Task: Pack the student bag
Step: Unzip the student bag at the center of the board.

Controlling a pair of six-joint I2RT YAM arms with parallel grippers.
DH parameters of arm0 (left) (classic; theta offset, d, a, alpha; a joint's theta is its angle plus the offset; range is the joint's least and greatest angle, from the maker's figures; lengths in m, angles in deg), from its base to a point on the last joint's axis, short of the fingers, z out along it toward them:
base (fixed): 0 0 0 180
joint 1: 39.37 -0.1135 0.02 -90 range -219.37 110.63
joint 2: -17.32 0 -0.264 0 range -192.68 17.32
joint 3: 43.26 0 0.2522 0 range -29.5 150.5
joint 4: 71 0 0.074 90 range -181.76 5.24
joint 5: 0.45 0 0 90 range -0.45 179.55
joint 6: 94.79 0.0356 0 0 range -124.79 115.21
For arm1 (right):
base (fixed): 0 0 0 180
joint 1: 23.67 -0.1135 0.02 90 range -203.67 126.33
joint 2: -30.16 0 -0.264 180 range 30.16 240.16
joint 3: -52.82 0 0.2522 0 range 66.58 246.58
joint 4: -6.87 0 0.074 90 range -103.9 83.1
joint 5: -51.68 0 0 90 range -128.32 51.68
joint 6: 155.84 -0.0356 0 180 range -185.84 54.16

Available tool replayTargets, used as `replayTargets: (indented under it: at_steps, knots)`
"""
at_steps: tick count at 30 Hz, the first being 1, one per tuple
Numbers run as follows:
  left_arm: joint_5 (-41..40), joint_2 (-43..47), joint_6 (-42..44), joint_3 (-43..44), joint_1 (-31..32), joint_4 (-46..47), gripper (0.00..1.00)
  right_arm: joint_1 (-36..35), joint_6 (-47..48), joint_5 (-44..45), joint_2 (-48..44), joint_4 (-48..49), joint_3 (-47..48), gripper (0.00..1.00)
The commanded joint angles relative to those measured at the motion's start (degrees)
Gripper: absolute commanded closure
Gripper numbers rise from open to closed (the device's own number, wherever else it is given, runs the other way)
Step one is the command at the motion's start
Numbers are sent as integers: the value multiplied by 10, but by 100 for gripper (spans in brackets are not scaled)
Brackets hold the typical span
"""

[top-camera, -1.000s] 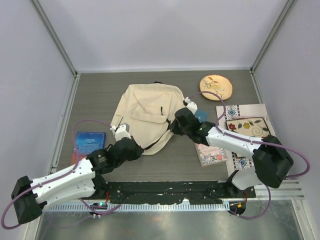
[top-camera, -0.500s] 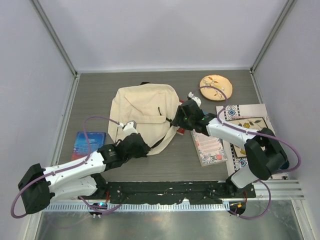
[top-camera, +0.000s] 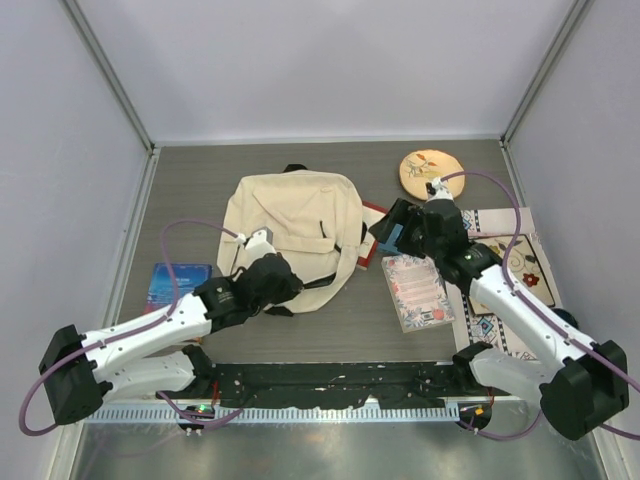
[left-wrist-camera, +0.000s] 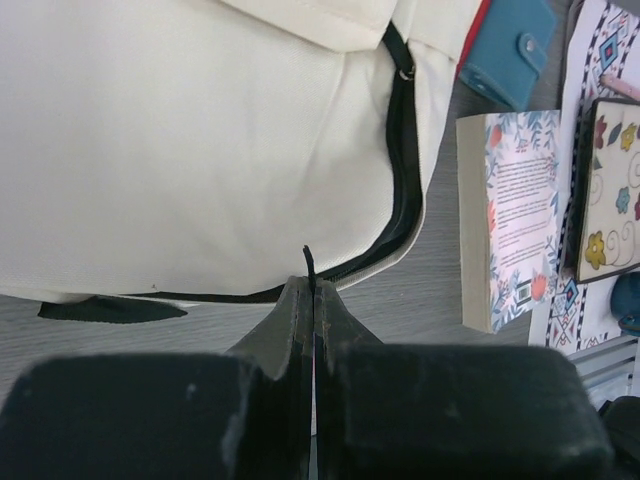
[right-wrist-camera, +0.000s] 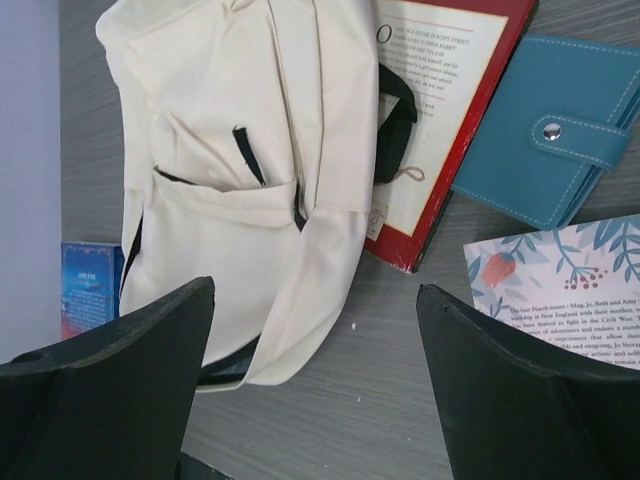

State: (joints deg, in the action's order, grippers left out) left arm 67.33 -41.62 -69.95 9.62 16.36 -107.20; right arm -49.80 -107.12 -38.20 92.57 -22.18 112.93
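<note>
The student bag point(top-camera: 295, 225), cream fabric with black straps, lies flat mid-table. My left gripper point(top-camera: 283, 287) sits at the bag's near edge. In the left wrist view this gripper point(left-wrist-camera: 308, 285) is shut, and a thin black tab from the bag's zipper line point(left-wrist-camera: 400, 200) pokes out between its tips. My right gripper point(top-camera: 385, 228) hovers off the bag's right side. Its jaws stand wide open and empty point(right-wrist-camera: 315, 290) over the bag's corner and bare table. A red book point(right-wrist-camera: 440, 100) lies partly under the bag's right edge. A blue wallet point(right-wrist-camera: 555, 140) lies beside the red book.
A floral paperback point(top-camera: 415, 290) lies right of the bag. A patterned mat point(top-camera: 490, 222) with a cream flowered board point(top-camera: 520, 255) is at the far right. A round tan disc point(top-camera: 430, 172) sits at the back. A blue book point(top-camera: 180, 283) lies at the left.
My right gripper opened and drew back to the right, off the bag. The red book now shows at the bag's right edge. The left gripper stayed shut at the near edge.
</note>
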Motion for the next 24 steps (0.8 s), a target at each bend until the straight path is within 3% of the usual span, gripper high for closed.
replayTargets:
  at_steps: [1,7,11,16,19,24]
  knots:
    - [-16,0,16,38,0,-13,100,3,9,-42,-33,-38,-23,13]
    - [-6,17,34,40,0,-11,100,3,-49,-119,-69,-33,-67,12]
    - [21,14,49,40,0,-3,100,3,-149,-165,-98,25,-111,12]
    - [42,15,55,19,0,11,100,-50,-238,-150,-96,70,-147,12]
    - [53,23,53,11,0,21,100,-111,-281,-122,-56,117,-158,12]
    - [64,21,62,13,0,21,100,-166,-397,-102,31,312,-212,12]
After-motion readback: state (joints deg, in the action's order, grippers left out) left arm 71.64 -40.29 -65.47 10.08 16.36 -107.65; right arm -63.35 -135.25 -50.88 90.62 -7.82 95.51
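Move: About 13 cm to the right hand's left, 8 cm back and 9 cm below lies the unzipped edge of the student bag, near its lower right corner. The red book, partly under the bag, is some 7 cm ahead of that hand and 7 cm left; the blue wallet about 6 cm ahead, 4 cm right; the floral book 8 cm back, 8 cm right, all roughly 12 cm lower. From the left hand, the open edge lies 6 cm right, 2 cm ahead, about level. Drawing back about 10 cm and sinking some 5 cm, the wide-open right hand comes down beside the bag, then swings nearly 9 cm left towards the unzipped edge, rolling its left side up and tipping down, each some 20 degrees; no touch seen. The left hand keeps its closed fingers on the zipper by the bag's lower edge, rising about 1 cm before easing slightly back. ##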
